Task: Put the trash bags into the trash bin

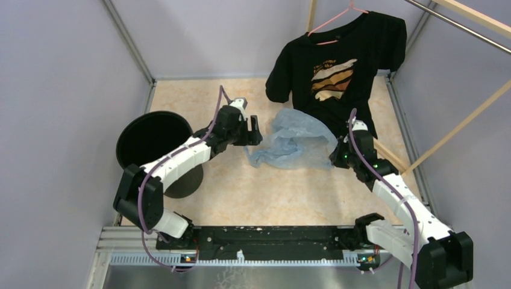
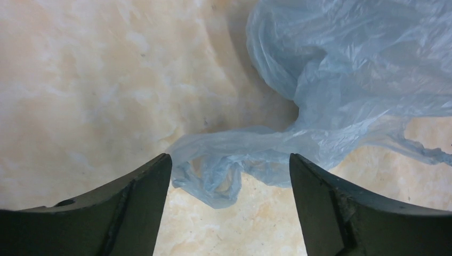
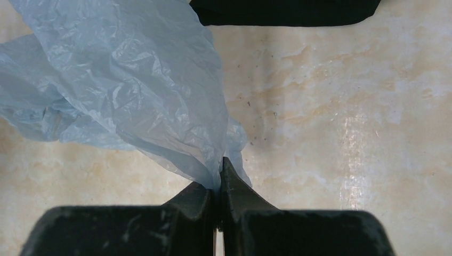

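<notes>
The pale-blue trash bag [image 1: 296, 141] lies crumpled on the marble floor in the middle, also in the left wrist view [image 2: 341, 80] and right wrist view [image 3: 122, 80]. My right gripper [image 1: 335, 156] is shut on the bag's right edge; the film is pinched between its fingers [image 3: 218, 178]. My left gripper [image 1: 255, 133] is open just above the bag's left end, whose tip lies between the fingers [image 2: 230, 162]. The round black trash bin [image 1: 153, 147] stands at the left, beside the left arm.
A black printed T-shirt [image 1: 337, 66] hangs on a pink hanger at the back, its hem just behind the bag [image 3: 282, 10]. Wooden rails [image 1: 464, 120] run along the right wall. Grey walls enclose the floor.
</notes>
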`<state>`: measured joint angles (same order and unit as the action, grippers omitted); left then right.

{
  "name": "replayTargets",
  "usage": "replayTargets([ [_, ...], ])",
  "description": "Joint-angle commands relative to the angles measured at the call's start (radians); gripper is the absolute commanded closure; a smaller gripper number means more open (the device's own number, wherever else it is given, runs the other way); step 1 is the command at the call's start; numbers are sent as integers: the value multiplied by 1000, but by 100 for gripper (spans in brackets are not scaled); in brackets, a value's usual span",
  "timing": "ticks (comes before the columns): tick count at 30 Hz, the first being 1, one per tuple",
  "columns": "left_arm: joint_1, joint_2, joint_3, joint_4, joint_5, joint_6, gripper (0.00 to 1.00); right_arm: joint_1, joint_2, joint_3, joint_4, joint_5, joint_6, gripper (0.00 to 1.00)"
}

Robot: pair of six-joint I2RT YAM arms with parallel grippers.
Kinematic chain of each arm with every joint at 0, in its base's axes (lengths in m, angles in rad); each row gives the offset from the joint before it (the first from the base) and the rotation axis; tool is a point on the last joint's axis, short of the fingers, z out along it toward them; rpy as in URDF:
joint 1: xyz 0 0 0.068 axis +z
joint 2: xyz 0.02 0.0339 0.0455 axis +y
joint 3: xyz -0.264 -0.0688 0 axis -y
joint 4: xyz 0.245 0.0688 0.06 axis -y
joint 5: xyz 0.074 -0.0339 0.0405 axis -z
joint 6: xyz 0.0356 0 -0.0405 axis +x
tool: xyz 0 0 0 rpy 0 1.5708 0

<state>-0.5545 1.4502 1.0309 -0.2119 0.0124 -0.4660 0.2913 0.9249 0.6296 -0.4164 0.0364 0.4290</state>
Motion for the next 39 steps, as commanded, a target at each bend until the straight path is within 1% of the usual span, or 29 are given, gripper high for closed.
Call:
replayTargets([
  [1,-6,44,-9,-11,39,-14,18,-11,-16,5,46,-26,-9,100],
  [5,-6,40,-26,-14,-37,-6,19,-11,-32,-8,50,-30,-9,100],
  [7,-6,56,-28,-22,-35,-19,21,-11,-31,-4,50,-33,-12,100],
  [9,-6,74,-29,-29,-27,-28,21,-10,-28,7,43,-32,-17,100],
  [12,-5,96,-30,-22,-22,-33,15,-11,-32,10,43,-32,-21,100],
  [14,6,111,-28,-14,7,-31,15,-11,-34,4,47,-32,-19,100],
  [17,44,138,-27,-3,62,-47,22,-11,-37,-5,56,-59,-18,100],
  [20,71,155,-31,20,113,-60,30,-10,-37,4,48,-69,-18,100],
  [25,73,206,26,-34,168,-55,47,-12,-41,2,53,-80,-21,100],
  [28,73,224,26,-25,168,-56,50,-11,-41,-4,58,-86,-14,100],
  [30,73,240,33,-30,163,-52,55,-12,-40,-5,62,-91,-12,100],
  [32,73,251,47,-42,162,-52,65,-11,-37,-5,61,-95,-11,100],
  [35,74,241,47,-36,164,-54,76,-11,-39,-15,63,-98,-11,100],
  [39,74,198,44,-38,121,-39,91,-12,-38,-22,72,-115,2,100],
])
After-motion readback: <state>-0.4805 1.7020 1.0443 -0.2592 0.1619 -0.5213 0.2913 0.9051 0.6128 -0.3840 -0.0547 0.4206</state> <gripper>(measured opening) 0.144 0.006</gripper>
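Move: The trash bag's free left edge is about 10 cm below the left hand, roughly 1 cm back and 1 cm left. The bag's crumpled bulk lies some 13 cm right of the left hand, 2 cm ahead and 11 cm below; the trash bin's middle is about 24 cm left, 9 cm back and 3 cm below. From the right hand, still holding the bag's right corner, that free edge lies roughly 25 cm left, 7 cm ahead and 6 cm below. Left hand sinks some 10 cm, tipping down 20 degrees, and pinches the bag's free edge; right keeps hold. ##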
